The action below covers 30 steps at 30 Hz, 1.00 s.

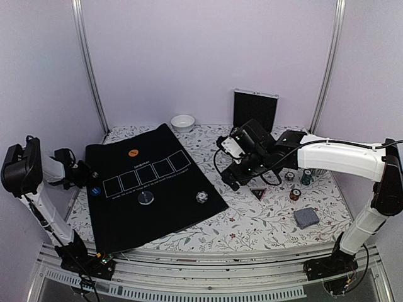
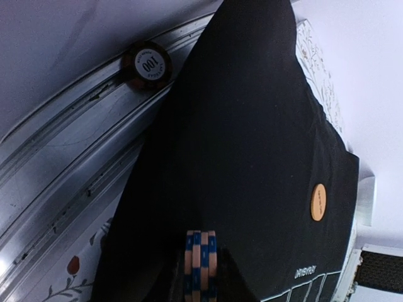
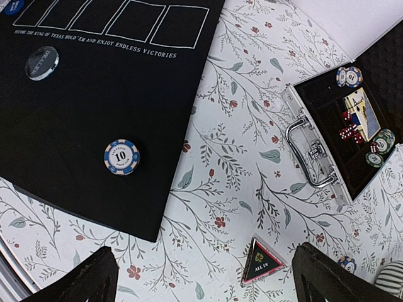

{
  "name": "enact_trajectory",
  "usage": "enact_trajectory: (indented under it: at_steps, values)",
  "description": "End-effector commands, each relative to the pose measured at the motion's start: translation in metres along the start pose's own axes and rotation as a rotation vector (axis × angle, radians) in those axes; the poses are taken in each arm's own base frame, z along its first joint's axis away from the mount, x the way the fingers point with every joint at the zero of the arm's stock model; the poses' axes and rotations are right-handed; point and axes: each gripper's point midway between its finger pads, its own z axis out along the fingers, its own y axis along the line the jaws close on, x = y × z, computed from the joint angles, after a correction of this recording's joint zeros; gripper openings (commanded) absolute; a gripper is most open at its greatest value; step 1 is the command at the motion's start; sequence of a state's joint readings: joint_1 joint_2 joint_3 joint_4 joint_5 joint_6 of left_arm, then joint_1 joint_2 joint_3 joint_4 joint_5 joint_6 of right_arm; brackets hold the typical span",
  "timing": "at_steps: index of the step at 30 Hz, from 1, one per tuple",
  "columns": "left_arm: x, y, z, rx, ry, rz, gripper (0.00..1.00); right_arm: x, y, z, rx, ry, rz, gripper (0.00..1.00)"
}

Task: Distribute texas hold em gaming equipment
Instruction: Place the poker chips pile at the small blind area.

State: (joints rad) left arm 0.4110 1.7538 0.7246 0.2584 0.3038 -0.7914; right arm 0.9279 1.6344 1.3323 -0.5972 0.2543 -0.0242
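My left gripper [image 1: 90, 184] is shut on a small stack of blue-and-peach poker chips [image 2: 201, 264] at the left edge of the black mat [image 1: 164, 207]; the top of the stack shows blue [image 1: 95, 189]. A dark "100" chip [image 2: 147, 64] lies by the rail beyond it. On the mat are an orange disc [image 1: 133, 153], the round grey button [image 1: 146, 199] and a blue "10" chip [image 3: 121, 157]. My right gripper [image 3: 208, 286] hangs open and empty above the floral cloth. The black-red triangular marker [image 3: 263, 261] lies just inside its right finger. The card deck [image 1: 306, 218] lies near the right front.
An open silver-edged case [image 3: 318, 167] holds chips, red dice and a card; its lid stands at the back [image 1: 255, 108]. A white bowl [image 1: 182, 122] sits behind the mat. Loose chips [image 1: 295, 194] lie under the right arm. Metal rails border the table.
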Motion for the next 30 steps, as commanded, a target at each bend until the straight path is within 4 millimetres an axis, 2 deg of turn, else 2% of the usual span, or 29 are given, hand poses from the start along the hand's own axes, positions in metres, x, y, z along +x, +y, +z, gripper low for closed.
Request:
enact_trajectory:
  at_steps: [1, 7, 12, 17, 21, 26, 30]
  values:
    - [0.021, 0.030, 0.003, -0.087, 0.061, -0.091, 0.25, -0.020, -0.002, -0.016, -0.012, -0.063, 0.018, 0.99]
    - [0.031, 0.038, 0.002, -0.099, 0.065, -0.214, 0.27, -0.022, -0.003, -0.019, -0.014, -0.066, 0.016, 0.99]
    - [0.026, 0.045, -0.006, -0.143, 0.020, -0.253, 0.28, -0.019, -0.003, -0.020, -0.015, -0.056, 0.019, 0.99]
    - [0.019, 0.050, -0.018, -0.193, -0.037, -0.259, 0.53, -0.019, -0.003, -0.022, -0.018, -0.055, 0.017, 0.99]
    - [0.014, 0.045, -0.022, -0.196, -0.036, -0.243, 0.64, -0.024, -0.001, -0.024, -0.028, -0.064, 0.013, 0.99]
    - [-0.007, 0.022, -0.038, -0.184, -0.110, -0.212, 0.82, -0.026, -0.007, -0.026, 0.003, -0.066, 0.012, 0.99]
    - [-0.027, -0.018, -0.059, -0.154, -0.203, -0.108, 0.86, -0.027, -0.030, -0.030, 0.077, -0.057, 0.054, 0.99]
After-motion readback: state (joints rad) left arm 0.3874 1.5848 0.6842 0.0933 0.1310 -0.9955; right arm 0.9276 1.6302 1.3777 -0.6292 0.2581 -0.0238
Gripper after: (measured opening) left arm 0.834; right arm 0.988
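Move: The left hand holds the poker chips pile on edge between its fingertips, right at the hand point and low over the mat. The blue small blind button lies about 6 cm back and 3 cm right of it, 2 cm below. The nearest card frame is some 5 cm back and 10 cm right, the orange button roughly 10 cm ahead and 14 cm right. From the idle right hand, the small blind button is some 52 cm left, 3 cm ahead and 16 cm below. The left fingers let go of the poker chips pile just beyond the small blind button: they ease open a little as the hand sinks about 1 cm and drifts back. Then they spread wide while the hand pulls back and rises off the chips, ending some 3 cm back and 2 cm higher, the wrist turned about 15 degrees counter-clockwise. ##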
